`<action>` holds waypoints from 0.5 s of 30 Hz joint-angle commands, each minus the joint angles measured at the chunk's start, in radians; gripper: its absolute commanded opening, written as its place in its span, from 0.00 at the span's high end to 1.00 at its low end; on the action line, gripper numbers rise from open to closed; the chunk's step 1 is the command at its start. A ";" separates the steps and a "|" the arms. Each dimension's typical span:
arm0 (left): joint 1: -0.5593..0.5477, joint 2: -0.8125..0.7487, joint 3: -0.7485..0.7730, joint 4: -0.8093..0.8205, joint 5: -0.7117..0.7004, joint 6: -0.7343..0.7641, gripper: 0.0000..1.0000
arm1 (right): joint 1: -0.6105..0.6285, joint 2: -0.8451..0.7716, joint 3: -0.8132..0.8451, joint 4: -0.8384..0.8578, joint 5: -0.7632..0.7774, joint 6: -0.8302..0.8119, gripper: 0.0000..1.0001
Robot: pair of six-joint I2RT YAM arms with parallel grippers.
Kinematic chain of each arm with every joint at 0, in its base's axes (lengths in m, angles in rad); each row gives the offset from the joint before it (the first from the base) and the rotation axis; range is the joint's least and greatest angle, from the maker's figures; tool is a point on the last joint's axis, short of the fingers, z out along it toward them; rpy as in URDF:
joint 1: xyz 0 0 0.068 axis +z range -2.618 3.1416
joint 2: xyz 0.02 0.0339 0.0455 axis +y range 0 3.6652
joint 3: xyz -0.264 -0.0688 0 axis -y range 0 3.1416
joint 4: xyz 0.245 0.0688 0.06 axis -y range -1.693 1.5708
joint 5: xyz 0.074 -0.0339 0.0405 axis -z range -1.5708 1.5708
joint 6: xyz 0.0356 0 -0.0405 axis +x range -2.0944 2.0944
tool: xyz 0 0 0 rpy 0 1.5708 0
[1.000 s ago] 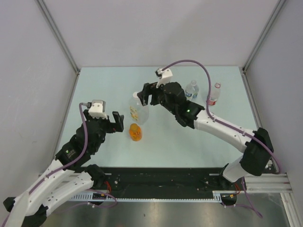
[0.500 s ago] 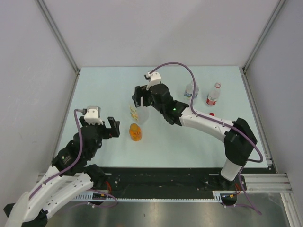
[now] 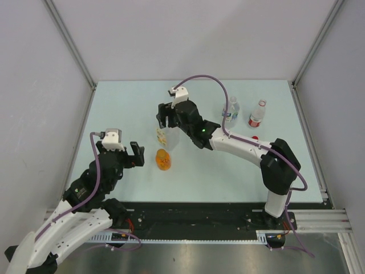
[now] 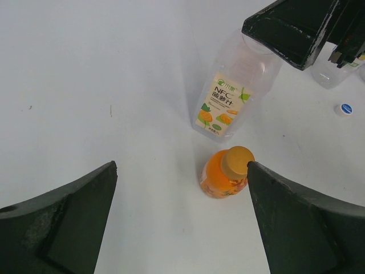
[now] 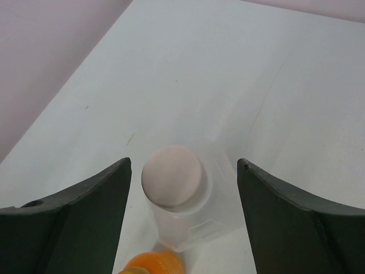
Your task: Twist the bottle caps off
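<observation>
The large clear bottle (image 3: 167,137) with an orange-green label (image 4: 223,105) stands upright mid-table. Its white cap (image 5: 173,176) sits on its neck. My right gripper (image 5: 183,162) hangs open over that cap, one finger on each side, neither touching it; it also shows from above (image 3: 165,118). My left gripper (image 4: 181,171) is wide open and holds nothing, high over the table to the bottle's left (image 3: 137,155). A red cap (image 3: 255,137) and a blue cap (image 4: 345,108) lie loose on the table.
A small orange bottle (image 3: 163,160) with an orange cap (image 4: 237,161) stands just in front of the large bottle, near my left gripper's right finger. A blue-labelled bottle (image 3: 230,111) and a red-labelled bottle (image 3: 256,115) stand at the back right. Grey walls enclose the table.
My right arm has swung left, bringing its gripper over the large bottle's cap, and its jaws have narrowed slightly. My left arm has pulled back a little toward the near left.
</observation>
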 commanded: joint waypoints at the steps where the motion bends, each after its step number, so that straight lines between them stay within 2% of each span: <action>1: 0.010 -0.005 -0.007 0.014 0.004 0.001 0.00 | 0.005 0.017 0.052 0.010 0.022 -0.022 0.23; 5: 0.010 -0.008 -0.010 0.010 0.007 -0.002 0.00 | 0.004 0.026 0.055 0.003 0.016 -0.020 0.29; 8: 0.010 -0.014 -0.011 0.009 0.010 -0.002 0.00 | -0.001 0.031 0.060 -0.009 0.005 -0.017 0.39; 9: 0.010 -0.016 -0.011 0.009 0.010 -0.002 0.00 | -0.001 0.028 0.058 -0.013 0.013 -0.016 0.50; 11: 0.010 -0.014 -0.011 0.010 0.011 -0.001 0.00 | -0.001 0.019 0.060 -0.026 0.021 -0.020 0.60; 14: 0.010 -0.013 -0.007 0.027 0.016 0.008 0.00 | -0.005 -0.015 0.060 -0.060 0.057 -0.026 0.84; 15: 0.010 -0.011 -0.005 0.036 0.022 0.018 0.00 | -0.008 -0.032 0.058 -0.074 0.068 -0.037 0.88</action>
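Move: Right between the right hand's open fingers sits the big juice bottle's white cap, its middle about 1 cm below and 1 cm to the left of the hand point. The orange bottle stands some 12 cm back and 2 cm left of that hand, 17 cm lower; an opened clear bottle stands roughly 33 cm right and 11 cm farther out, 14 cm lower. From the left hand, the white cap is about 15 cm ahead and 10 cm right, nearly level. Closing its fingers around the white cap, the right hand first settles about 1 cm down over it, then stays almost in place with barely any turn. The gap shrinks to roughly half, and both fingertips come to pinch the cap's sides, the gripper's effort rising as they meet it. ##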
